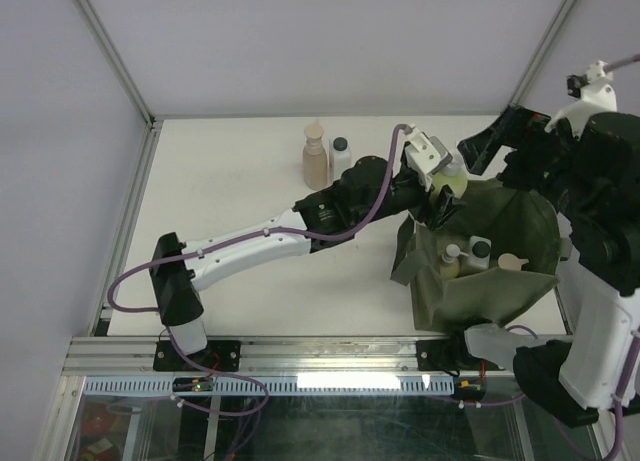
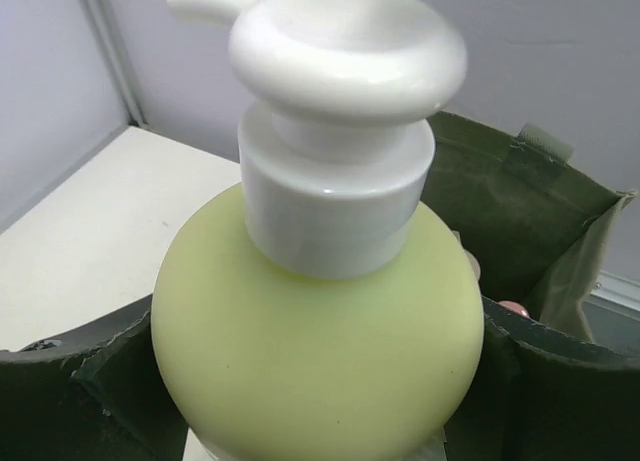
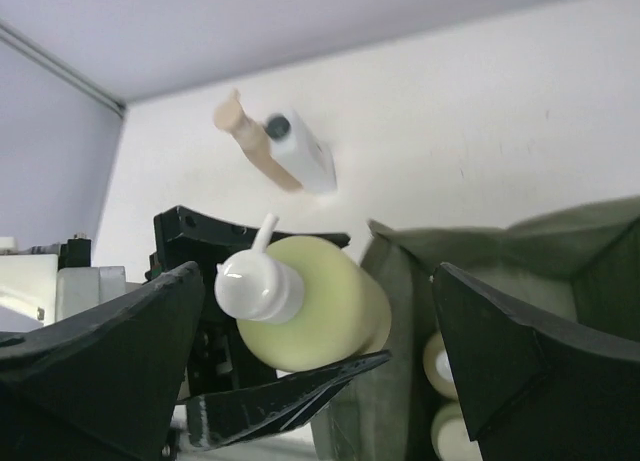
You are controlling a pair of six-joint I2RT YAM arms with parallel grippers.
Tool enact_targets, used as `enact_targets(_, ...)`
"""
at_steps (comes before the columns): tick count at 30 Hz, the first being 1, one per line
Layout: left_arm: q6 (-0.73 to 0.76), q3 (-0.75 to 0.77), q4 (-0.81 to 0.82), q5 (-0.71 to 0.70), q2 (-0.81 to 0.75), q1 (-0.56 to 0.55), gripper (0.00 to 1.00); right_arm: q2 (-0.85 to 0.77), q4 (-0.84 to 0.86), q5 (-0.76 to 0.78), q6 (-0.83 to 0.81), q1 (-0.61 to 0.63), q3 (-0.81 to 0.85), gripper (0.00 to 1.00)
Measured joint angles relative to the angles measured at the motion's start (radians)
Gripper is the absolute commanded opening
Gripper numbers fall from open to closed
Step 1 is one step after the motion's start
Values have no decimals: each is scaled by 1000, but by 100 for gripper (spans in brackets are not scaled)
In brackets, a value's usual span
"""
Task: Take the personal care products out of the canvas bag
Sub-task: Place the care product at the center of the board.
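Note:
My left gripper [image 1: 441, 193] is shut on a yellow-green pump bottle [image 1: 450, 179] with a white pump head, and holds it above the left rim of the olive-green canvas bag [image 1: 515, 221]. The bottle fills the left wrist view [image 2: 320, 341], with the black fingers showing on both sides. In the right wrist view its black fingers [image 3: 290, 391] clamp the bottle [image 3: 320, 316]. Three more bottles [image 1: 480, 251] stand inside the bag. My right gripper [image 1: 492, 144] is open and empty over the bag's far edge, and shows wide open in its own view [image 3: 318, 273].
A tan bottle [image 1: 315, 156] and a white bottle with a black cap [image 1: 340, 159] stand together on the white table at the back. The bag lies near the table's front right edge. Grey walls close the left and back.

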Motion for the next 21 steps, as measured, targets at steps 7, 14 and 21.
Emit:
enact_targets(7,47,-180,-33,-178,-267,0,0,-198,221,-1,14,1,-142,100)
enact_targets(14,85,-504,48,-446,-562,49,0,-171,263,-10,11,2,-187,100)
enact_targets(21,44,-978,262,-492,-692,371,0,-126,256,-34,7,4,-202,100)
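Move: The left hand already holds the yellow bottle; the free spot beside the peach bottle lies about 20 cm ahead, 35 cm left and 27 cm below. From that hand, the peach bottle stands some 21 cm ahead and 26 left, the white bottle 21 ahead and 19 left, both about 27 below. The bag is 5 cm back and 12 right, 24 below. From the right hand, the spot lies about 22 ahead, 37 left, 38 down. Left hand, turning counter-clockwise, sweeps its yellow bottle 32 cm left towards free board, later sinking forward; right rises. ##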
